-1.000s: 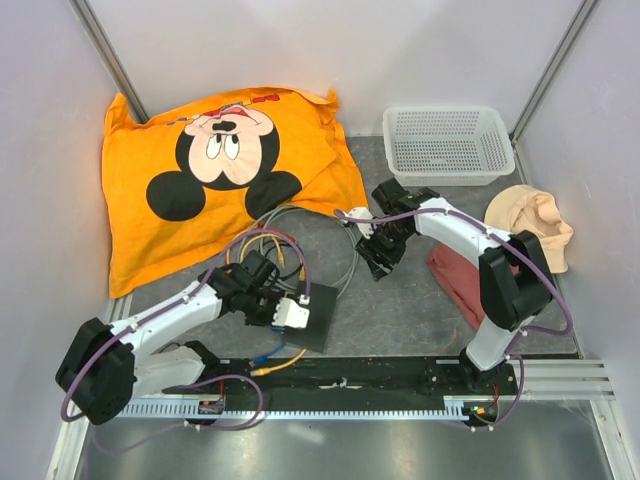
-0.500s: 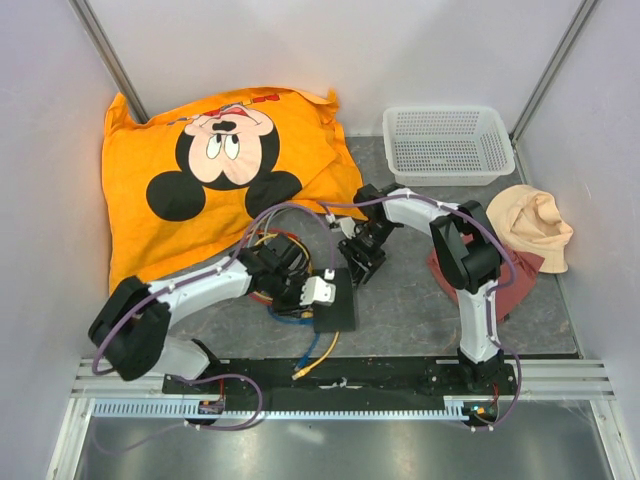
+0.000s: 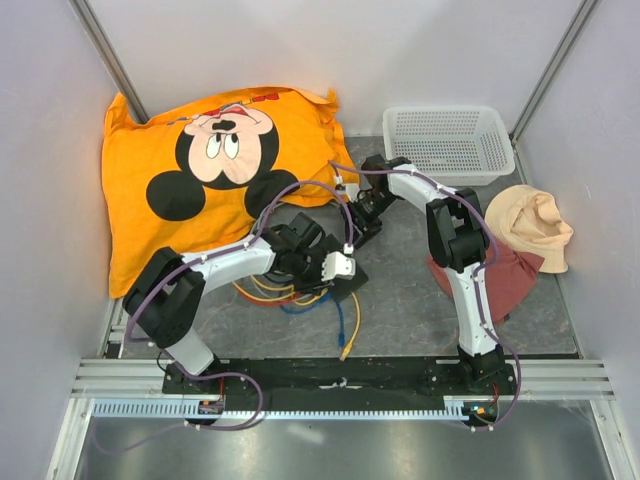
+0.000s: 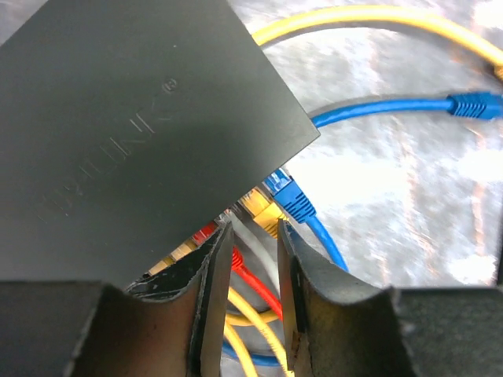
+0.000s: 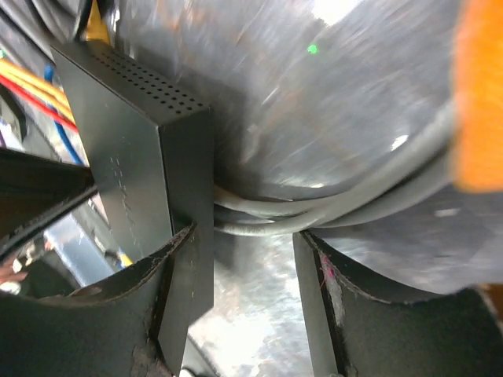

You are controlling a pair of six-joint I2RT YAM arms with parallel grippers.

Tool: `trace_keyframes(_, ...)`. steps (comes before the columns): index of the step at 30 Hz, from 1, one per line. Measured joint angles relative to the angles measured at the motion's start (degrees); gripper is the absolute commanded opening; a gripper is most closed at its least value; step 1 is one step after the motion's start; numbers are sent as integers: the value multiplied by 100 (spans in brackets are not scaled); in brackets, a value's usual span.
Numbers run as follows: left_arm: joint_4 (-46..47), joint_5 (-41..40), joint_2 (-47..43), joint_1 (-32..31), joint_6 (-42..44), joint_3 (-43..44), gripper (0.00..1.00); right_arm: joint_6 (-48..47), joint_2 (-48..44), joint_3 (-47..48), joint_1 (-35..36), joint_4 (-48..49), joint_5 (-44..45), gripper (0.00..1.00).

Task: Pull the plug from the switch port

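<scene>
The switch (image 4: 141,118) is a flat black box that fills the upper left of the left wrist view. Blue (image 4: 289,196), yellow (image 4: 263,210) and red (image 4: 228,255) plugs sit along its lower edge. My left gripper (image 4: 253,236) is at that edge, jaws narrow around a grey cable, with the red cable beside it. In the top view the left gripper (image 3: 332,268) lies over the switch (image 3: 352,272) at mid-table. My right gripper (image 5: 244,259) is open at the switch's far end (image 5: 134,165), its left finger (image 5: 169,298) against the box and grey cables (image 5: 267,220) crossing the gap.
Yellow, blue and red cables (image 3: 290,295) lie in a tangle under the left arm. A loose blue plug (image 4: 471,104) lies on the table. An orange Mickey cloth (image 3: 220,170) lies at the back left and a white mesh basket (image 3: 447,145) at the back right. Peach (image 3: 535,225) and red (image 3: 500,280) cloths lie at the right.
My left gripper and the switch have moved away from the near edge, up and right to mid-table, dragging the cables. My right gripper has moved back toward the orange cloth.
</scene>
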Motion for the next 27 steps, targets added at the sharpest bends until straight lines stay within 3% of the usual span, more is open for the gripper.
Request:
trace_keyframes(6, 273, -317, 37, 131, -114, 251, 41, 48, 33, 111, -186, 240, -44, 64)
trace_keyframes(12, 603, -741, -763, 310, -487, 334, 52, 39, -389, -286, -369, 321, -146, 67)
trace_keyframes(18, 546, -807, -1799, 651, -1729, 448, 63, -219, -1921, -704, -549, 326, 181, 73)
trace_keyframes(20, 538, -767, -1969, 876, -2205, 433, 63, -197, -2743, -1069, -549, 721, 398, 81)
trace_keyframes(23, 514, -616, -1971, 1167, -2800, 374, 65, -96, -3783, -1720, -520, 1307, 553, 82)
trace_keyframes(27, 468, -221, -1777, 1523, -3672, 162, 69, 129, -3998, -2002, -295, 1644, 588, 82)
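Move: The row of plugs in the switch's port edge lies right at the left fingertips, about 1 cm ahead and 2 cm below. The switch's middle is some 3 cm ahead and 4 cm to the right of that hand; the black cable coil is about 3 cm ahead and 9 cm to its left. From the right hand, the plug row lies roughly 9 cm back and 8 cm left, with the switch's middle 7 cm back and 5 cm left. Both hands rise from the switch, left about 12 cm and forward, turning counter-clockwise, right some 17, fingers widening. ##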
